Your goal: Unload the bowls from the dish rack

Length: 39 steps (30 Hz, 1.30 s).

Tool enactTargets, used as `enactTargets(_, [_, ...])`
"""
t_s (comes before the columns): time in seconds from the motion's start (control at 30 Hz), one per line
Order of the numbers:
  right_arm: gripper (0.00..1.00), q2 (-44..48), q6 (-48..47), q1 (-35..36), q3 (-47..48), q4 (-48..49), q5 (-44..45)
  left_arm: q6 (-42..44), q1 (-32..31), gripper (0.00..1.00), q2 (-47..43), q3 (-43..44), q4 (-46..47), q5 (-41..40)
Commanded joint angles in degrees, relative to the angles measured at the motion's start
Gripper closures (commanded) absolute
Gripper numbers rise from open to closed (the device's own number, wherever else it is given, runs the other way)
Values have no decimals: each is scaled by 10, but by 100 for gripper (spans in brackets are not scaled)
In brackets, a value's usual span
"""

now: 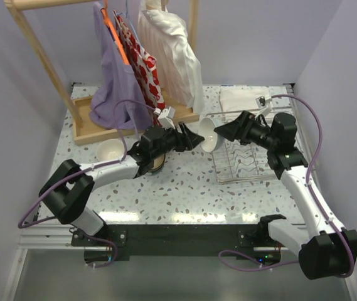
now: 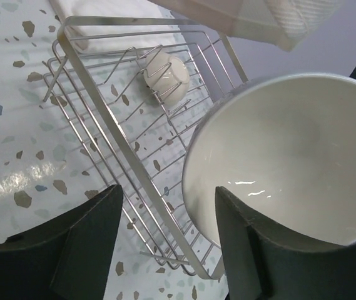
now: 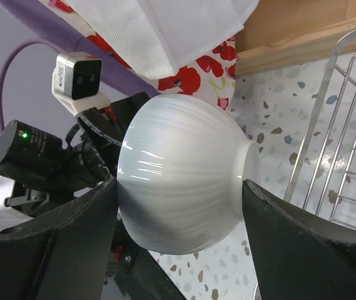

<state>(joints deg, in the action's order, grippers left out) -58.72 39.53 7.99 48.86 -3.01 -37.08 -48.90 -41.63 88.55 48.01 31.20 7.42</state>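
A white ribbed bowl [image 1: 208,137] [image 3: 178,169] hangs on its side above the table, just left of the dish rack [image 1: 244,166] [image 3: 346,125]. My right gripper [image 1: 223,132] [image 3: 179,184] is shut on it, one finger at the rim and the other on the foot. My left gripper [image 1: 191,135] [image 2: 168,190] faces the bowl's white inside [image 2: 290,150]. It stands open, with the rim between its jaws and its right finger [image 2: 246,250] in front of the inside. A small cream bowl [image 2: 165,75] lies among the prongs of the wire rack [image 2: 102,112].
A wooden clothes stand [image 1: 103,128] hung with garments [image 1: 122,81] fills the back left. A white bowl [image 1: 110,149] sits on the speckled table, and another bowl [image 1: 156,164] shows under my left arm. A folded white cloth [image 1: 241,99] lies behind the rack.
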Motion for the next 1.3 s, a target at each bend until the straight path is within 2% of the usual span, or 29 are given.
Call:
enactTargets(0.0, [100,24,34,4,-3,76,-29,-24,-4,40,14,28,63,14])
enactTargets(0.13, [100,24,47,4,-12,88,-36,-31,-5,56,18,24,69,14])
enactTargets(0.17, [100,26,47,4,-14,92,-37,-34,-5,64,16,24,69,13])
enactTargets(0.23, [100,26,49,4,-18,92,-40,-37,-6,70,14,17,75,13])
enactTargets(0.27, [100,26,49,4,-18,92,-41,-39,-6,77,11,15,76,13])
enactTargets(0.47, [100,33,45,4,-25,85,-42,-46,-6,100,-11,-5,91,13])
enactTargets(0.53, [91,34,35,4,-25,69,-39,-47,-5,100,-25,-16,90,8])
enactTargets(0.57, [76,36,30,4,-24,64,-34,-44,-6,100,-30,-20,89,4])
enactTargets(0.67, [56,39,3,4,-15,32,-23,-33,-5,100,-53,-34,70,-13])
enactTargets(0.7, [45,40,-15,5,-12,16,-13,-29,-5,100,-60,-40,56,-18])
enactTargets(0.77, [35,41,-30,4,-5,-9,-5,-16,-5,100,-80,-45,41,-35])
enactTargets(0.8, [23,42,-40,5,-3,-16,1,-12,-5,100,-86,-50,24,-41])
enactTargets(0.9, [9,45,-69,4,6,-41,12,5,-5,100,-109,-55,-18,-59])
enactTargets(1.0, [1,46,-92,4,15,-69,17,24,-5,100,-132,-56,-74,-73])
enactTargets(1.07, [1,48,-101,5,22,-78,17,37,-6,100,-154,-58,-101,-99])
enactTargets(1.27, [1,45,-122,4,34,-89,17,83,-5,100,-213,-43,-270,-162])
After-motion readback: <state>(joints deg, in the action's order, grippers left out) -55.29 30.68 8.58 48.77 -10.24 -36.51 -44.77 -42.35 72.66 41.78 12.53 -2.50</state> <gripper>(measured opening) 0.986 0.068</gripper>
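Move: The white bowl, still gripped across rim and foot by my right hand, has its middle about 1 cm ahead, 5 cm right and 4 cm above my left hand, whose open fingers are at its near rim; from my right hand it lies about 4 cm left, 1 cm ahead. The bowl stack is some 15 cm left, 9 cm back and 14 cm below my left hand; the dish rack's middle about 25 cm right, 3 cm back, 13 cm below it. I shut my left fingers on the white bowl's rim, creeping about 1 cm farther right as they close, then lift a little and ease back. My right hand drifts back about 2 cm, opens fully and lets go; my left then carries the bowl some 7 cm left, sinking about 3 cm and rolling some 15 degrees left side up, towards the stack. ##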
